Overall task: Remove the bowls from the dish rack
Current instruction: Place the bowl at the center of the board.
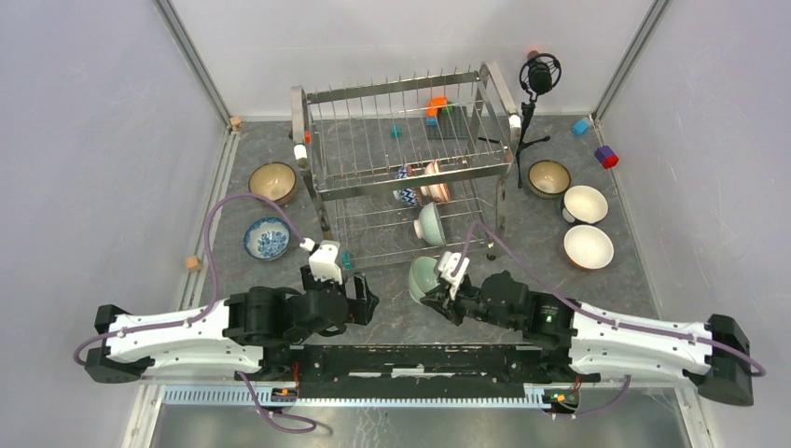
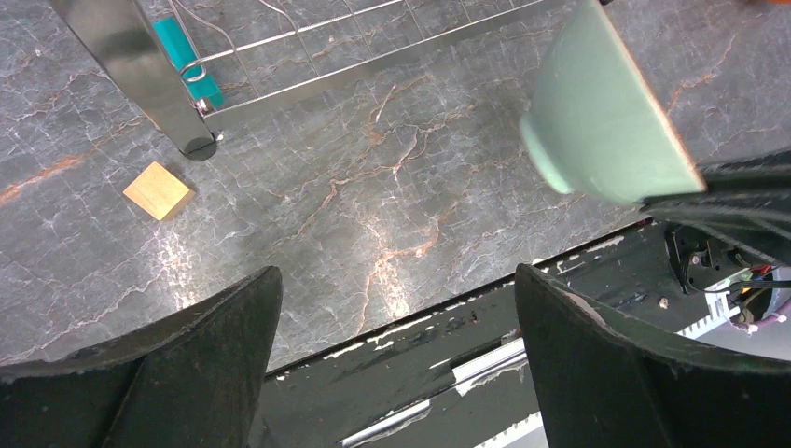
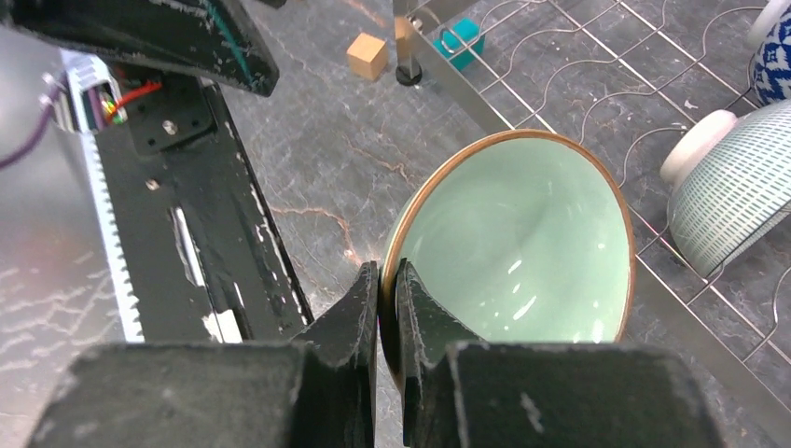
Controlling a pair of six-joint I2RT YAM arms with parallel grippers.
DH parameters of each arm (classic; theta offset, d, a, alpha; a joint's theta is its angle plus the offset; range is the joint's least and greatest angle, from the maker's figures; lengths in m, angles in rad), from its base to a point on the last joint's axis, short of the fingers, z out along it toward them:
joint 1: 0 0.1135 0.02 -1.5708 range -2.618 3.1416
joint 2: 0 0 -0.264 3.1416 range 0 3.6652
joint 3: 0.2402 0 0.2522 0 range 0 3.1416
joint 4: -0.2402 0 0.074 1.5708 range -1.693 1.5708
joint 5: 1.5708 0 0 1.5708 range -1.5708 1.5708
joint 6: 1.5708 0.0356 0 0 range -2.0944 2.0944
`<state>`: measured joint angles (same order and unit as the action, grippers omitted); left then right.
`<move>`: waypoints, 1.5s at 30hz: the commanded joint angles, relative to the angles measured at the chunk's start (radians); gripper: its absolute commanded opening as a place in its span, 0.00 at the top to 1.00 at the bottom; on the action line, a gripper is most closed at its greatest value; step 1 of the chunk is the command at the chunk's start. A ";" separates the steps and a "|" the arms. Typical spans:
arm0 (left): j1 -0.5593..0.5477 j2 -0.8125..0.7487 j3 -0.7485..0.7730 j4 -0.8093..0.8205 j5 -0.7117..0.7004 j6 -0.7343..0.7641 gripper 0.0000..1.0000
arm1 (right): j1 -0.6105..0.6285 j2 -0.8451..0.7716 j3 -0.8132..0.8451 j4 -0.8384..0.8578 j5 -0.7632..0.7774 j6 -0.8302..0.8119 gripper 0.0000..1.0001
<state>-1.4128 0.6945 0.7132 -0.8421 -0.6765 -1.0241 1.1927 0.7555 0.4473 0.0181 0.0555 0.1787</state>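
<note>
My right gripper [image 1: 446,289] [image 3: 389,271] is shut on the rim of a pale green bowl [image 1: 424,278] [image 3: 522,243], held tilted just in front of the dish rack [image 1: 401,149]. The same bowl [image 2: 606,112] shows at the upper right of the left wrist view. My left gripper [image 1: 366,301] [image 2: 396,280] is open and empty over the table's near edge, left of that bowl. In the rack stand a blue-and-white bowl [image 1: 406,184], a red-and-white floral bowl [image 1: 436,182] and a striped pale bowl [image 1: 431,224] [image 3: 737,196].
On the table left of the rack sit a brown bowl [image 1: 273,182] and a blue-and-white bowl [image 1: 267,238]. On the right are a brown bowl [image 1: 549,177] and two white bowls [image 1: 585,203] [image 1: 589,246]. A black microphone tripod [image 1: 538,84] and small coloured blocks [image 1: 606,157] stand at the back right.
</note>
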 commanded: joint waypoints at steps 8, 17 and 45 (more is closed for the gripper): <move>0.003 -0.053 -0.043 0.133 0.012 -0.010 0.00 | 0.305 0.142 0.127 -0.050 0.476 -0.272 1.00; 0.003 -0.050 -0.057 0.188 -0.008 0.105 0.00 | 0.579 0.259 0.180 -0.185 0.639 -0.482 1.00; 0.002 0.272 0.178 0.157 0.537 0.562 0.06 | 0.908 0.410 0.306 -0.378 0.564 -0.625 1.00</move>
<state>-1.4128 0.9276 0.8352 -0.7006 -0.2417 -0.5529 2.0819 1.1721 0.7010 -0.3866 0.5838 -0.4213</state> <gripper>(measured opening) 0.955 0.122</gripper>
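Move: The held green bowl's middle is roughly 11 cm to the right of the open left hand, 3 cm ahead and about level; a teal block lies 6 cm ahead, 7 cm left and 16 cm below. The right hand pinches that bowl's rim, with the middle of the black rail, over which it takes the bowl, some 17 cm back, 5 cm left and 17 cm below. The rack bowl stands 15 cm ahead of the right hand, 2 cm right and 10 cm below. Keeping its pinch on the held green bowl's rim, the right hand first sinks, then draws back about 15 cm away from the rack to above the black rail, ending some 5 cm lower, and rolls strongly about its left-pointing fingers to bring the bowl's mouth up. The left hand lingers, then swings right and back towards the bowl's free rim, rising a little and sinking again, turning some 35 degrees clockwise with its fingers still wide open; no grip on the bowl yet. ##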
